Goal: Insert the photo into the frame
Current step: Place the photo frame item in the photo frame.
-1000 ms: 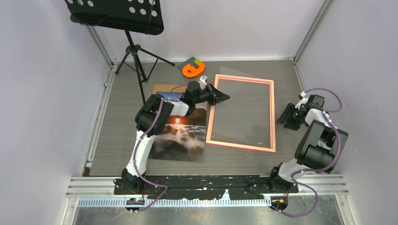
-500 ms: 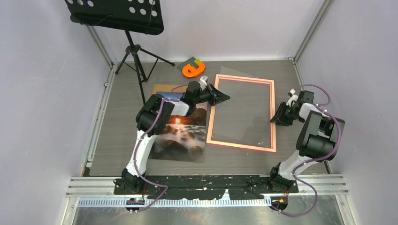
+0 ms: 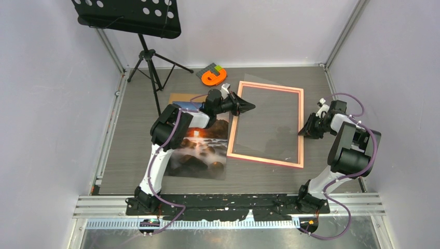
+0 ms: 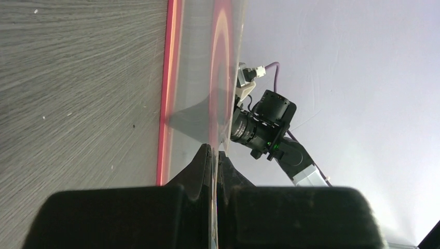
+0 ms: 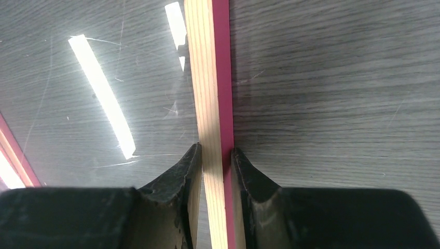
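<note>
The photo [image 3: 200, 148], a sunset seascape print, lies flat on the table left of the frame, partly under my left arm. The frame [image 3: 264, 160] with its salmon-pink border lies right of it. A clear sheet [image 3: 267, 122] rests over the frame's opening. My left gripper [image 3: 251, 107] reaches over the frame's left rail and is shut on the sheet's edge [image 4: 228, 78], which runs between the fingertips [image 4: 215, 150]. My right gripper [image 3: 302, 132] is at the frame's right rail [image 5: 207, 78], and its jaws [image 5: 215, 150] are closed on the wood and pink sides.
A brown backing board [image 3: 179, 97] pokes out behind the photo. A small orange tape-like object [image 3: 214, 75] lies at the back. A black music stand [image 3: 129, 15] on a tripod [image 3: 150, 67] stands at the back left. Walls close in on both sides.
The right gripper has come in from the right onto the frame's right rail and narrowed around it. The frame's near end has shifted slightly. The left arm has stayed still.
</note>
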Tool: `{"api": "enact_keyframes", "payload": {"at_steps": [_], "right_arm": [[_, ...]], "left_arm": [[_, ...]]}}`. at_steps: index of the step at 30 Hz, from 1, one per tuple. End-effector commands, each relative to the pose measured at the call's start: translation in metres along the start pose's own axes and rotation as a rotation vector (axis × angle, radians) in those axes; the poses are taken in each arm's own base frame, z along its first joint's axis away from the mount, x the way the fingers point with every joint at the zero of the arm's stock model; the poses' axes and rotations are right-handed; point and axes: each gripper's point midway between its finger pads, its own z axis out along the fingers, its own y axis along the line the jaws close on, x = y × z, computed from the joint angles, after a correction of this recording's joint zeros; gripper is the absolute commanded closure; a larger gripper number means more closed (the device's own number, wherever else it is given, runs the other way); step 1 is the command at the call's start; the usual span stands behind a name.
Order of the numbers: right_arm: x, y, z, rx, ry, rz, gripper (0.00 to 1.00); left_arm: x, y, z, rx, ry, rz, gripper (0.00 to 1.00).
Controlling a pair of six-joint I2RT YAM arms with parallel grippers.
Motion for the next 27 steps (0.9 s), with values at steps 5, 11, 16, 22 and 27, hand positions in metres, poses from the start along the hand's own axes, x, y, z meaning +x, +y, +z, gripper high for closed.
{"api": "enact_keyframes", "payload": {"at_steps": [5,11,16,22,27], "right_arm": [[-0.017,0.012,-0.005,-0.053,-0.045,-0.015,0.79],[-0.017,0.012,-0.006,-0.05,-0.045,-0.016,0.67],[-0.017,0.014,-0.009,-0.063,-0.048,-0.016,0.52],[-0.017,0.016,-0.01,-0.077,-0.048,-0.012,0.46],[-0.016,0.018,-0.01,-0.089,-0.044,-0.009,0.46]], "left_arm": [[0.007,-0.027,0.005,0.086,0.046,0.075,1.0],[0.007,-0.014,0.009,0.066,0.058,0.108,1.0],[0.006,-0.006,0.01,0.047,0.062,0.135,1.0],[0.005,0.004,0.009,0.022,0.061,0.153,1.0],[0.005,0.014,0.01,-0.002,0.062,0.162,1.0]]}}
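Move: The left hand, holding the clear sheet, has the frame's middle about 10 cm to its right, 4 cm back and 11 cm below. The photo lies some 24 cm left and 12 cm back of this hand, the orange clamp roughly 17 cm left and 19 cm ahead. The right hand is already on the frame's right rail; from it the frame's middle lies about 15 cm left and 5 cm ahead, at nearly its own height. The right fingers, pinching the frame's right rail, spread to about twice their gap and end that pinch, staying astride the rail while the hand eases barely 1 cm left and slightly up. Meanwhile the left hand keeps its shut grip on the clear sheet and, after a brief hover, lowers it about 2.5 cm towards the frame, tilting some 5 degrees. ##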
